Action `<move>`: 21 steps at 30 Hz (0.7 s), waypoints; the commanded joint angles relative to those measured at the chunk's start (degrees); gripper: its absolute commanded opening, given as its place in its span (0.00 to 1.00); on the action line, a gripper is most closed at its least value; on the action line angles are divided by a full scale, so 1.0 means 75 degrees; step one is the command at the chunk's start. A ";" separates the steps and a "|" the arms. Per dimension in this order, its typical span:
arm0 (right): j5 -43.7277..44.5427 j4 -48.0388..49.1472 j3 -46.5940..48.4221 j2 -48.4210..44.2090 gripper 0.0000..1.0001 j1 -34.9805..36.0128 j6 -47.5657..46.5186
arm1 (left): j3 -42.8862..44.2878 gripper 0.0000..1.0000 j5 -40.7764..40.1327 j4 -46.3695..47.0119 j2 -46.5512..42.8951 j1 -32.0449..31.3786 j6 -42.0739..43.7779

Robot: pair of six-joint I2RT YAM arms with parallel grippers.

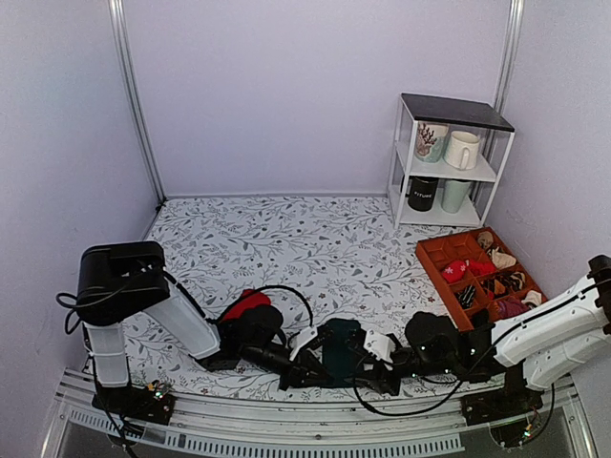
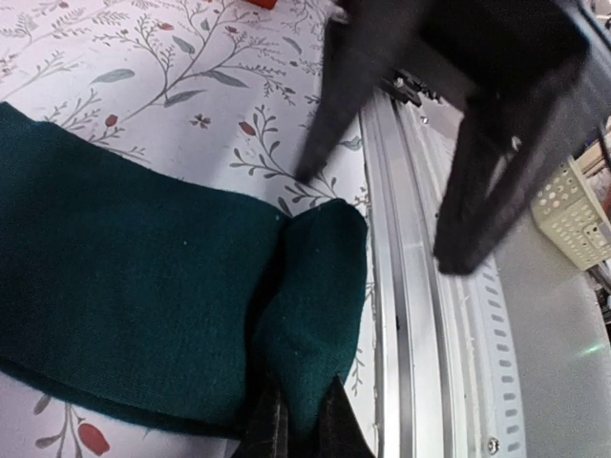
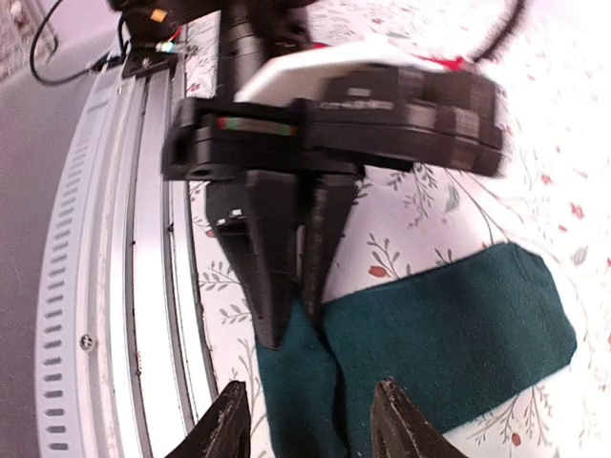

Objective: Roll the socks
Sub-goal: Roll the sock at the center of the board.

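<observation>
A dark teal-green sock [image 1: 341, 349] lies flat near the table's front edge, between my two grippers. My left gripper [image 2: 301, 408] is shut on a raised fold at the sock's [image 2: 143, 286] near end. Seen from the right wrist, that pinched fold of the sock [image 3: 449, 334] sits just ahead of my right gripper [image 3: 310, 415], which is open with its fingers straddling the fabric and not touching it. From above, the left gripper [image 1: 305, 369] and right gripper [image 1: 370, 372] face each other across the sock. The red sock [image 1: 246, 303] lies behind the left wrist, partly hidden.
An aluminium rail [image 1: 286, 420] runs along the table's near edge, close to the sock. A brown divided tray [image 1: 434, 256] holding rolled socks stands at the right. Behind it is a white shelf [image 1: 449, 172] with mugs.
</observation>
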 commanded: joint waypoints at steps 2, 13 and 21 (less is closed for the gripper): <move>0.1581 0.0265 0.0124 0.0428 0.45 0.0746 -0.1328 | -0.0503 0.00 0.0121 -0.2057 0.0752 0.0068 -0.0356; 0.2218 -0.0722 0.0526 0.1304 0.45 0.1226 -0.0877 | -0.0516 0.00 0.0190 -0.2058 0.0867 0.0208 -0.0257; 0.2556 -0.1066 0.0883 0.1913 0.37 0.1388 -0.0101 | -0.0512 0.00 0.0190 -0.2025 0.0998 0.0199 -0.0196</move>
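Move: The green sock's rolled near edge is what matters: its free right end lies about 6 cm below the right hand, 1 cm back and 1 cm left. The left fingers already pinch that edge some 6 cm left, 1 cm back and 6 cm below; from the left hand the free end is about 5 cm right, level. From the right hand, the sock's flat part centres 6 cm ahead, 3 cm left and 7 cm below. Down by about 5 cm goes the right hand, after easing back a centimetre or so, onto the free right end of the rolled edge. Its fingers stay about half open and tip some 15 degrees steeper, coming astride the roll with one in the crease beside the flat sock and the other on the near side. The left hand stays put, keeping its pinch on the roll's left part. ##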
